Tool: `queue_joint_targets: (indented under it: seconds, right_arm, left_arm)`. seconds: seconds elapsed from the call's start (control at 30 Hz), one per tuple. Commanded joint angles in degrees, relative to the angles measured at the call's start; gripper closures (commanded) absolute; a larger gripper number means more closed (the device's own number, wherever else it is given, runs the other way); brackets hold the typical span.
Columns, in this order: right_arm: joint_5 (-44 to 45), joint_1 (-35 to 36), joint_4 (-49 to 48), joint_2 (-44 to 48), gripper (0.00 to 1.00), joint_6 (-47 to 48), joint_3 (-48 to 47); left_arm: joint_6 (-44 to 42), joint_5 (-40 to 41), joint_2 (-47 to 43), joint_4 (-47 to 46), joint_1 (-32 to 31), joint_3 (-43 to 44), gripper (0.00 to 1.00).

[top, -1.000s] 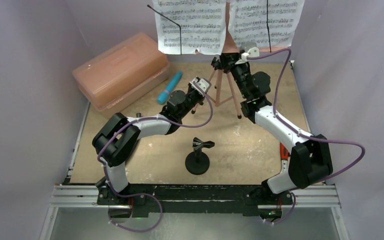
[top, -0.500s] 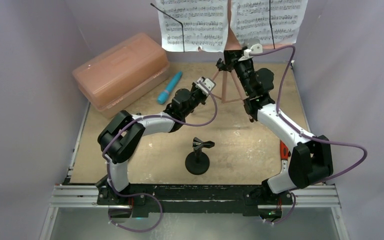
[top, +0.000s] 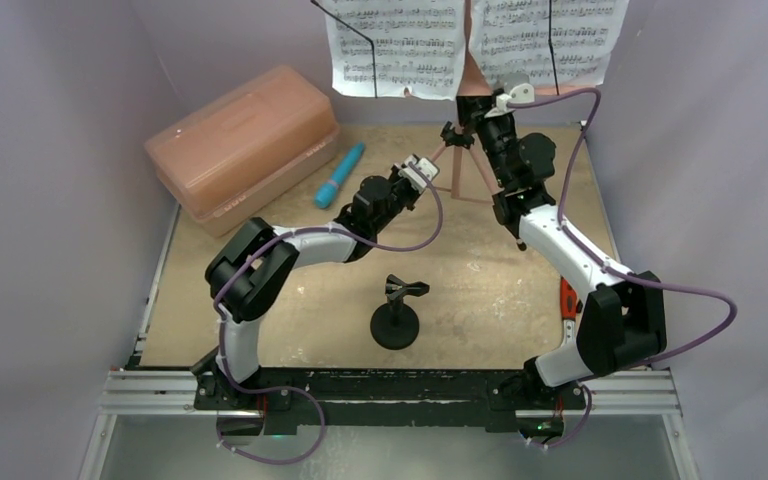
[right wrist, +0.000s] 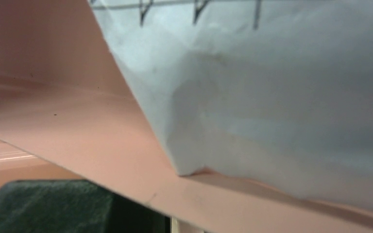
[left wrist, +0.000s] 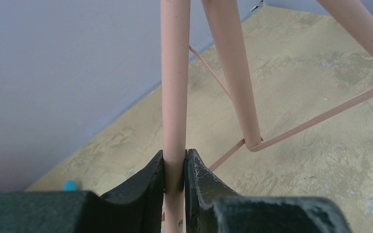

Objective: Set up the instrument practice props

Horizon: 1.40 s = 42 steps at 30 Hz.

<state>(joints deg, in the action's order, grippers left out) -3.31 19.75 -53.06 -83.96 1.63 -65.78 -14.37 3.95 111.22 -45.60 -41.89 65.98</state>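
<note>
The pink music stand [top: 457,170] is upright at the back of the table, with two white sheet-music pages [top: 395,45] [top: 550,40] on its desk. My left gripper [top: 432,163] is shut on one tripod leg [left wrist: 176,97], with the fingers [left wrist: 201,177] pressed on both sides. My right gripper [top: 472,108] grips the stand just under the desk. Its wrist view shows only the pink ledge [right wrist: 102,145], a page corner [right wrist: 272,97] and one dark finger [right wrist: 43,204]. The cyan microphone [top: 340,174] lies left of the stand. The black mic stand [top: 395,315] is upright near the front, apart from both grippers.
The large translucent pink case [top: 240,150] sits at the back left, close to the microphone. Purple walls enclose the table on three sides. A small orange-red object [top: 565,298] lies by the right arm at the table's right edge. A metal rail [top: 390,390] runs along the front.
The music stand with its pages has shifted to the right and farther back. Both grippers moved with it, keeping their hold.
</note>
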Motion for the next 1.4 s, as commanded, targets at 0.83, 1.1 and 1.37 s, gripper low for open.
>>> queue_joint_targets:
  seconds: [0.83, 1.1, 1.37]
  right_arm:
    - [-1.13, -7.27, -15.13, 7.42, 0.64, -8.18, 4.85]
    - [0.5, -7.27, -9.08, 10.97, 0.23, -8.73, 8.96]
    - [1.22, -7.22, -2.56, 15.9, 0.11, -10.04, 14.74]
  left_arm:
    - [-1.55, 14.14, 4.07, 2.94, -2.66, 5.14, 1.0]
    - [-0.9, 13.79, 2.91, 1.07, -2.8, 2.94, 1.0]
    - [-1.07, 11.89, 1.26, -3.17, -2.95, 2.07, 0.92]
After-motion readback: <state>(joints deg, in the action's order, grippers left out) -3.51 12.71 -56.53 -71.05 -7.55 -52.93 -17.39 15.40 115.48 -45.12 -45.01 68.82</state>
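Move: My hands still hold the music stand: left on a tripod leg, right on the post just below the desk. Its footing on the table lies about 4 cm ahead, 4 cm right and 18 cm below my left hand, some 45 cm straight beneath my right. From my left hand, the mic stand is 29 cm back, 5 left and 12 below; the blue tube is 3 ahead, 18 left and 17 below. The black collar sits about 14 cm straight under my right hand. My right hand carries the upper post about 3.5 cm right, with a little forward and down, then opens wide, lets go of the post and backs away some 7 cm, still drifting right. My left hand keeps its pinch on the tripod leg, lowers it about 3 cm before easing up slightly, and turns a few degrees counter-clockwise. ##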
